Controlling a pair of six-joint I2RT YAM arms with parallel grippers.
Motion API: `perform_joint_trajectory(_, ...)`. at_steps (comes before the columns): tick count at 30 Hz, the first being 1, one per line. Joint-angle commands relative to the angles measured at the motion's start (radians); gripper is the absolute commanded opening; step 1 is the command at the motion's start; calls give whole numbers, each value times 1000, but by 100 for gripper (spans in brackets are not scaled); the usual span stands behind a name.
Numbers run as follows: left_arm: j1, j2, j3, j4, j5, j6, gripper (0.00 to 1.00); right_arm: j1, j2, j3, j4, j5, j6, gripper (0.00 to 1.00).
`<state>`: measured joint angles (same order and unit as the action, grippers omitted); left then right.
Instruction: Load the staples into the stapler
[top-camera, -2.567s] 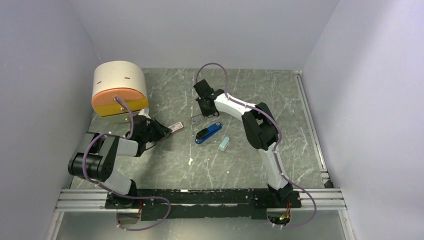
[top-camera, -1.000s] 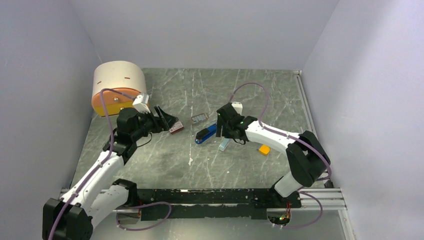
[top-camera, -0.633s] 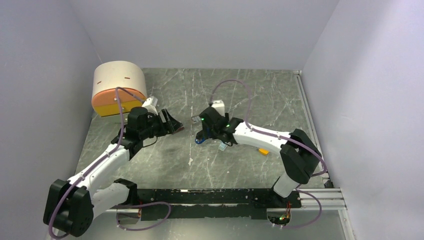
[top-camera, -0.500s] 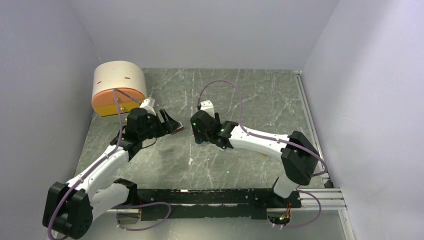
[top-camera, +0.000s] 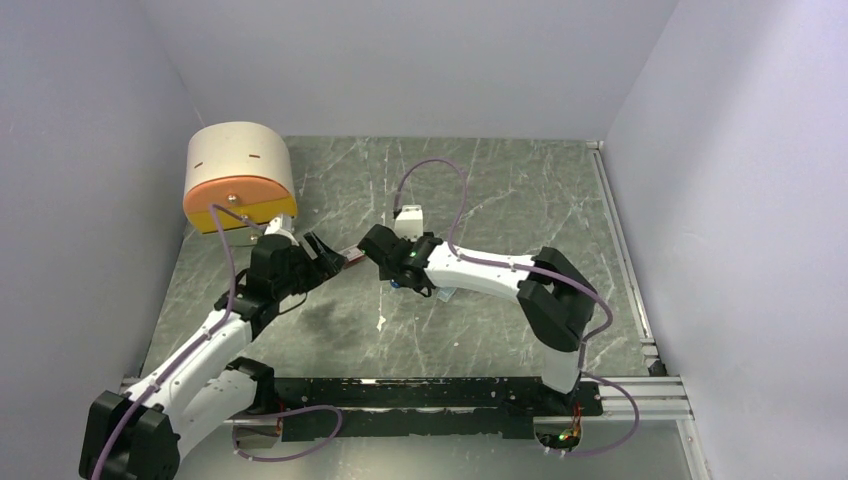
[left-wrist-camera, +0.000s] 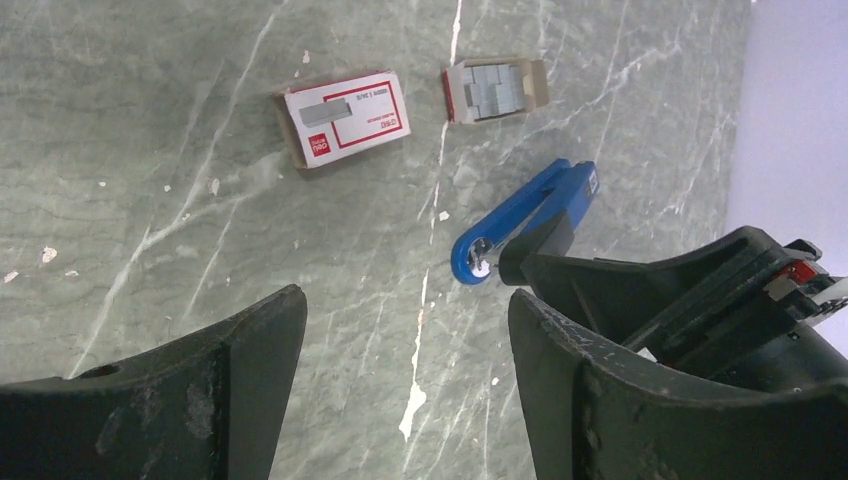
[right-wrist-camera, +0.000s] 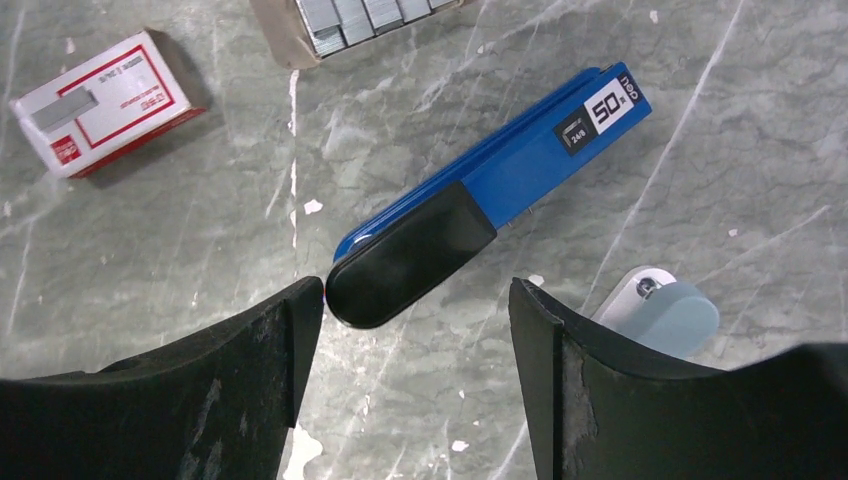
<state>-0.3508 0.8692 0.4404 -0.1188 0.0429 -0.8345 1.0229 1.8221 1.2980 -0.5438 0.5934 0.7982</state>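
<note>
The blue stapler (right-wrist-camera: 490, 195) with a black top arm lies flat on the marble table. It also shows in the left wrist view (left-wrist-camera: 525, 215) and is mostly hidden under my right arm in the top view (top-camera: 397, 284). The grey ribbed staples (left-wrist-camera: 497, 88) sit in an open cardboard tray, also at the top edge of the right wrist view (right-wrist-camera: 370, 15). The red-and-white box (left-wrist-camera: 345, 115) lies left of them. My right gripper (right-wrist-camera: 415, 380) is open, hovering just past the stapler's black end. My left gripper (left-wrist-camera: 405, 400) is open and empty, above bare table.
A short pale-blue piece (right-wrist-camera: 665, 315) lies just right of the stapler. A large beige and orange cylinder (top-camera: 240, 175) stands at the back left. The two grippers (top-camera: 333, 256) (top-camera: 368, 243) are close together. Grey walls enclose the table.
My right arm has swung left over the stapler toward the box and the left gripper. My left arm has pulled back slightly. Both grippers stay open and empty.
</note>
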Motion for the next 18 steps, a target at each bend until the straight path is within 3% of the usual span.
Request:
perform_joint_trajectory(1, -6, 44, -4, 14, 36, 8, 78, 6, 59, 51, -62, 66, 99, 73)
perform_joint_trajectory(6, -6, 75, -11, 54, 67, 21, 78, 4, 104, 58, -46, 48, 84, 72)
perform_joint_trajectory(11, -7, 110, -15, 85, 95, 34, 76, -2, 89, 35, -47, 64, 49, 55)
perform_joint_trajectory(18, -12, 213, -17, 200, 196, 63, 74, -57, 9, -61, -19, 44, 17, 49)
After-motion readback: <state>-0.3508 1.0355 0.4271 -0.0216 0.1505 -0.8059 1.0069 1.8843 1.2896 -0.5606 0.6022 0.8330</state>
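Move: The stapler, black end nearest, lies below the open right hand, its middle about 4 cm ahead, 3 cm to the right and 4 cm down. From that hand the red-and-white staple box is some 9 cm left and 5 cm ahead, the open staple tray roughly 10 cm ahead and 1 cm left, and the grey-blue staple remover about 8 cm right, roughly level. From the left hand the stapler's middle is around 16 cm right, 5 cm ahead and 8 cm lower. The stapler's black end is what the right hand goes for: it sinks just under 3 cm over it, then closes its fingers from wide to about half open around that end, touching it and edging some 1 cm to the right. The empty left hand, fingers still open, lowers about 3 cm, drifts 2 cm right towards the stapler and turns slightly clockwise. ##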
